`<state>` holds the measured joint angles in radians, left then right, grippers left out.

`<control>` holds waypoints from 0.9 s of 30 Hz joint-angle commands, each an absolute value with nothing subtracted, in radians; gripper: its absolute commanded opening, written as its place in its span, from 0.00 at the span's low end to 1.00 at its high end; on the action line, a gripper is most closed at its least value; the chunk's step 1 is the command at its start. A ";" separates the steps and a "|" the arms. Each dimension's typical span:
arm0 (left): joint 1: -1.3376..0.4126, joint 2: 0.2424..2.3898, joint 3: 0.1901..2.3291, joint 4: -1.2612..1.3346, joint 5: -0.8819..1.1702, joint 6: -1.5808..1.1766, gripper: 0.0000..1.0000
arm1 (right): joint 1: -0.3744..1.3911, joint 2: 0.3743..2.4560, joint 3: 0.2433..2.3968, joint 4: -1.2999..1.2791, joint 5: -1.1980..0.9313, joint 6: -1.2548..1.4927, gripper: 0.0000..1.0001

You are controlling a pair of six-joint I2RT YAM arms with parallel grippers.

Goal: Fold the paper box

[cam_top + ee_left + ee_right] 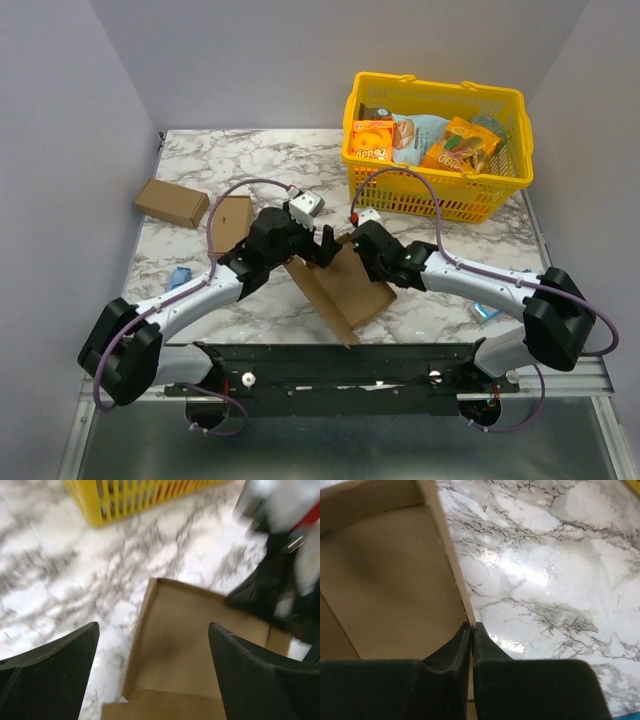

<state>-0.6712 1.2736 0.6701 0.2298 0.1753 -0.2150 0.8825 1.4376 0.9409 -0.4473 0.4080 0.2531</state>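
Note:
The paper box (345, 292) is plain brown cardboard lying partly folded at the table's middle, with one long flap slanting toward the near edge. My left gripper (318, 246) hovers over its left part. In the left wrist view that gripper (153, 624) stands wide open above the box's floor (185, 645), with nothing between its fingers (50, 675). My right gripper (362, 246) sits at the box's far right side. In the right wrist view it (471, 626) is shut on the thin upright side wall (451, 555) of the box (385, 580).
A yellow basket (500, 185) with snack packs stands at the back right and shows in the left wrist view (125, 497). Two smaller brown boxes (172, 203) (232, 222) lie at the left. Small blue items (180, 277) (483, 312) rest near each arm on the marble table (250, 160).

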 commanded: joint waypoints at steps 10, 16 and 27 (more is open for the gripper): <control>-0.569 1.111 0.928 -0.027 -0.210 -0.345 0.99 | 0.854 1.537 0.913 -0.482 0.442 0.590 0.12; -0.511 1.011 0.891 -0.081 -0.241 -0.394 0.99 | 0.825 1.548 0.896 -0.477 0.402 0.630 0.14; -0.405 0.939 0.591 -0.130 -0.224 -0.563 0.99 | 0.740 1.369 0.867 -0.474 0.272 0.646 0.78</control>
<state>-0.4362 0.9382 0.7055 -0.0689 -0.2100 -0.4835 0.8017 1.4609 0.8879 -0.4664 0.3450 0.6319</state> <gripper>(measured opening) 0.985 0.779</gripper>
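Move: The right hand has the paper box's right wall between shut fingers; the box's middle lies about 6 cm to its left, 4 cm back and 5 cm below. The yellow basket's middle is some 25 cm ahead of that hand and 14 cm to its right. From the open left hand the paper box is about 3 cm right, 6 cm back and 11 cm below, and the small brown box some 22 cm left, 9 cm ahead and 13 cm below. Still pinching the right wall, the right hand sinks about 5 cm and turns some 20 degrees clockwise, swinging the paper box towards square with the table edge, then opens with the wall left between its fingers and begins to rise. The left hand, already free and wide open, climbs away from the box and a little forward, swings left by about 15 cm while turning counter-clockwise, and at last sinks again in the direction of the small brown box. ##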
